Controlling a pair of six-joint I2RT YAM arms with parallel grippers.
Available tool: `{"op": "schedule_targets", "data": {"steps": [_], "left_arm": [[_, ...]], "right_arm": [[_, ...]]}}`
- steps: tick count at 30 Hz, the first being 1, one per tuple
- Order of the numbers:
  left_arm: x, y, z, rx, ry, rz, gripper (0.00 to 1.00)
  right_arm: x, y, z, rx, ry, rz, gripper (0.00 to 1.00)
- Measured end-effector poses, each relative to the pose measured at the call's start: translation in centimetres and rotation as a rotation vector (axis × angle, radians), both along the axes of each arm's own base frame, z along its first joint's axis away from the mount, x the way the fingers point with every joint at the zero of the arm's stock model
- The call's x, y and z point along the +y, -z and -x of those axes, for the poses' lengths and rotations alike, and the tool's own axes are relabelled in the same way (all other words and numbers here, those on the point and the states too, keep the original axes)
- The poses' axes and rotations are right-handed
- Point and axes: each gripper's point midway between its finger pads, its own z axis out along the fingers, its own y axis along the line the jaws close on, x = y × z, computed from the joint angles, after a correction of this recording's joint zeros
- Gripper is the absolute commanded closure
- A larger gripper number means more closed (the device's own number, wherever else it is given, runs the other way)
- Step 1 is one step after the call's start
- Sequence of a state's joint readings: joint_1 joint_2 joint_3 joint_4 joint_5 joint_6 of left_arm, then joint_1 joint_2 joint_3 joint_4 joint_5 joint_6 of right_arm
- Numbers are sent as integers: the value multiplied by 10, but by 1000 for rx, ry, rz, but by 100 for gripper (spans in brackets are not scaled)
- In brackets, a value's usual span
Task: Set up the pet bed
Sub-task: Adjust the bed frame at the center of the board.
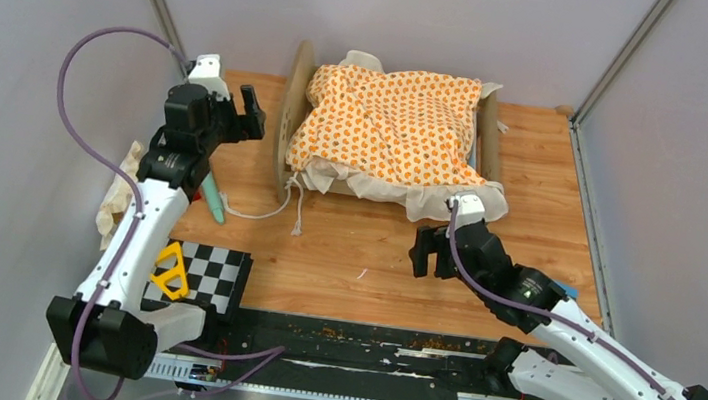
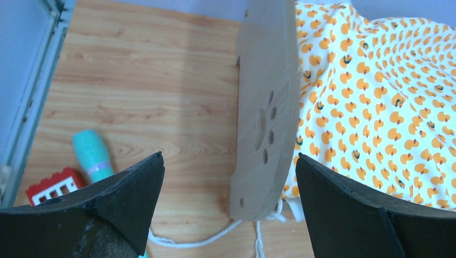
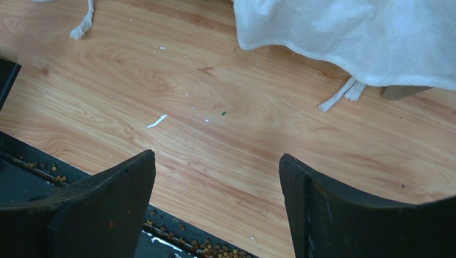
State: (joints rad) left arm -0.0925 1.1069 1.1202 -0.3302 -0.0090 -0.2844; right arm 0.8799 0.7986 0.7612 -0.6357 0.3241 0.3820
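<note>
The pet bed stands at the back middle of the table, its rounded light-wood end board (image 1: 290,122) with paw-print holes facing left. An orange-patterned cushion (image 1: 394,124) with a cream edge lies crumpled over the frame and hides the base. My left gripper (image 1: 249,113) hangs open just left of that end board (image 2: 266,107), with nothing between its fingers (image 2: 228,156). My right gripper (image 1: 429,254) is open over bare wood in front of the bed's near right corner. In the right wrist view, the right gripper (image 3: 216,156) is empty and the cream edge (image 3: 365,37) lies beyond it.
A teal bottle (image 1: 214,199) and a red brick (image 2: 54,185) lie left of the bed. White tie strings (image 1: 294,208) trail on the table. A checkered board (image 1: 210,279) with a yellow triangle (image 1: 171,270) sits front left. A crumb-strewn black strip (image 1: 364,337) runs along the front edge.
</note>
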Motion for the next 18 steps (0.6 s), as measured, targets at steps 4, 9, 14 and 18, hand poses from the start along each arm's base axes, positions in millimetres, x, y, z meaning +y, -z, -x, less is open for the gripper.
{"op": "schedule_targets", "data": {"steps": [4,9,14,18], "left_arm": [[-15,-5,-16,-19,62,-19,5],[-52,9,-23,1,177,-49,11],[-73,32,-47,70,215,-106,26],[-65,51,-60,123,175,-158,46]], "right_arm": [[-2,9,3,18,-3,14,15],[0,14,4,34,-14,20,15],[2,18,5,47,-22,25,16],[3,15,6,42,-29,11,17]]}}
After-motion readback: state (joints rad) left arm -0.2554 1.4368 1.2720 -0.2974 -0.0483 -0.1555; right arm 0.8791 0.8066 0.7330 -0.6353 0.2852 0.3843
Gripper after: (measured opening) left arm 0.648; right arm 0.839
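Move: The top edge of the bed frame's left end board lies about 7 cm to the left hand's right, its middle some 7 cm ahead and 7 cm below. Beyond it, the spotted blanket centres around 30 cm right and 8 cm ahead of that hand; the teal bottle lies 9 cm left, 6 cm back, on the table. From the right hand the board's edge is roughly 35 cm left, 22 cm ahead and 5 cm higher. The left hand travels about 7 cm right, as well as forward and down, partly closing its fingers astride the board. ##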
